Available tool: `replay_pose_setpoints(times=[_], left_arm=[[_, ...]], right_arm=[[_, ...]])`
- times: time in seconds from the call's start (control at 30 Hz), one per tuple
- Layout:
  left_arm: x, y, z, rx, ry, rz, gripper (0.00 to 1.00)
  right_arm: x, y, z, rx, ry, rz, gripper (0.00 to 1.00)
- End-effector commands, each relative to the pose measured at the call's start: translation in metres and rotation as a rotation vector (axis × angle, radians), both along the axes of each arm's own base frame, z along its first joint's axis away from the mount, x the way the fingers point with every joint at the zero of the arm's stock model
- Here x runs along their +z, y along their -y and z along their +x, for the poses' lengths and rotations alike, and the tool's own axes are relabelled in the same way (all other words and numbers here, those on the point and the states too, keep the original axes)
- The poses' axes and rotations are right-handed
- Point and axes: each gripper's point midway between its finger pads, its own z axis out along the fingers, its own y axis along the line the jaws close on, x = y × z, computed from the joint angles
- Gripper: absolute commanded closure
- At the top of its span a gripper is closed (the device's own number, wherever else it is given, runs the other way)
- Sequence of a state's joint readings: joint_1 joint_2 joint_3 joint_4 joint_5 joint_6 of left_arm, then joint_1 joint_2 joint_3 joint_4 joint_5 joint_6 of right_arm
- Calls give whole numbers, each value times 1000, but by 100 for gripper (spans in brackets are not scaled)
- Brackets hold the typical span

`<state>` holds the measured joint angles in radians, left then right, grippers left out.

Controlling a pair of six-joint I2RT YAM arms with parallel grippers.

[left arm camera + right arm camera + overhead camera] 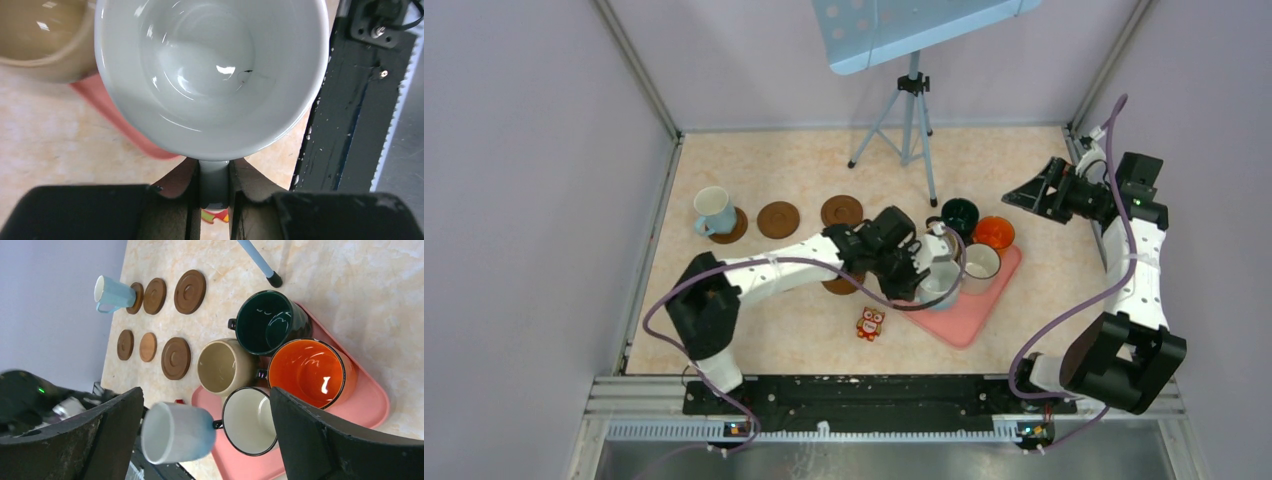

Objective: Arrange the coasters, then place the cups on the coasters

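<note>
My left gripper (215,200) is shut on the handle of a white cup (210,75), which hangs over the near left corner of the pink tray (107,107). From the right wrist that cup (177,432) looks raised and tilted. On or by the tray stand a dark green cup (267,322), an orange cup (306,372), a beige cup (223,366) and a cream black-rimmed cup (250,420). A light blue cup (714,212) stands on a coaster (734,228) at the far left. Bare coasters (778,219) (841,211) lie beside it, with others (125,344) (148,346) (175,358) in a nearer row. My right gripper (1024,195) hovers open and holds nothing.
A small red owl figure (870,323) stands on the table to the left of the tray (969,310). A tripod (911,130) carrying a blue perforated panel stands at the back centre. Walls close the table on three sides, and a black rail (874,395) runs along the near edge.
</note>
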<state>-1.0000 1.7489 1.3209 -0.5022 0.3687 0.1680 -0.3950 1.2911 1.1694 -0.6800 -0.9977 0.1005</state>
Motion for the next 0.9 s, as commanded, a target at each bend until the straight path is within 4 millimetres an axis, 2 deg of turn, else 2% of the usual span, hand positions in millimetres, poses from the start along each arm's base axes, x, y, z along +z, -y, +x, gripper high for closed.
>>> replay_pose_setpoints(times=[0.0,0.13,0.27,0.37,0.47,0.57,0.77,0.87], left_arm=[[89,-1,24,-31,91,-266,100],[105,-38,52,50,142,-287,100],[113,-87,79,164,208,-271,100],[115,-126,88,217,256,-248,100],[112,-165,95,282,273,-223,100],[106,-202,99,347,286,-188,100],[79,-271,82,470,257,-108,100],[72,-307,80,546,271,-62,100]], right_arm=[[8,-3,0,35,55,-8,5],[13,-3,1,41,76,-10,5],[14,-2,5,37,83,-14,5],[13,-4,9,47,80,-14,5],[12,-18,12,88,77,-31,5],[9,-36,17,123,78,-91,5],[1,-78,19,231,95,-199,5],[-2,-100,17,283,97,-242,5]])
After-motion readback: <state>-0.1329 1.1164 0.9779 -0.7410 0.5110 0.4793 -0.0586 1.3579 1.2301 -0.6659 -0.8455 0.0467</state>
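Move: My left hand holds the light-blue cup by its handle. The empty coaster lies about 21 cm ahead of it, 31 cm left and 10 cm below; the placed cup stands some 12 cm left of that coaster, and the pale coaster 13 cm nearer me and 2 cm right of it. From my open right hand, the green mug is about 3 cm ahead, 9 cm left and 19 cm down, with the orange mug 8 cm to the mug's right and 3 cm nearer me. I keep my left fingers shut on the cup's handle and carry it leftward some 28 cm from the tray towards the empty coaster, first rising and going forward, then sweeping left, sinking and easing back slightly, while my wrist turns about 30 degrees counter-clockwise. Late on, my open right hand swings about 8 cm left towards the green mug, turning slightly counter-clockwise, touching nothing. ##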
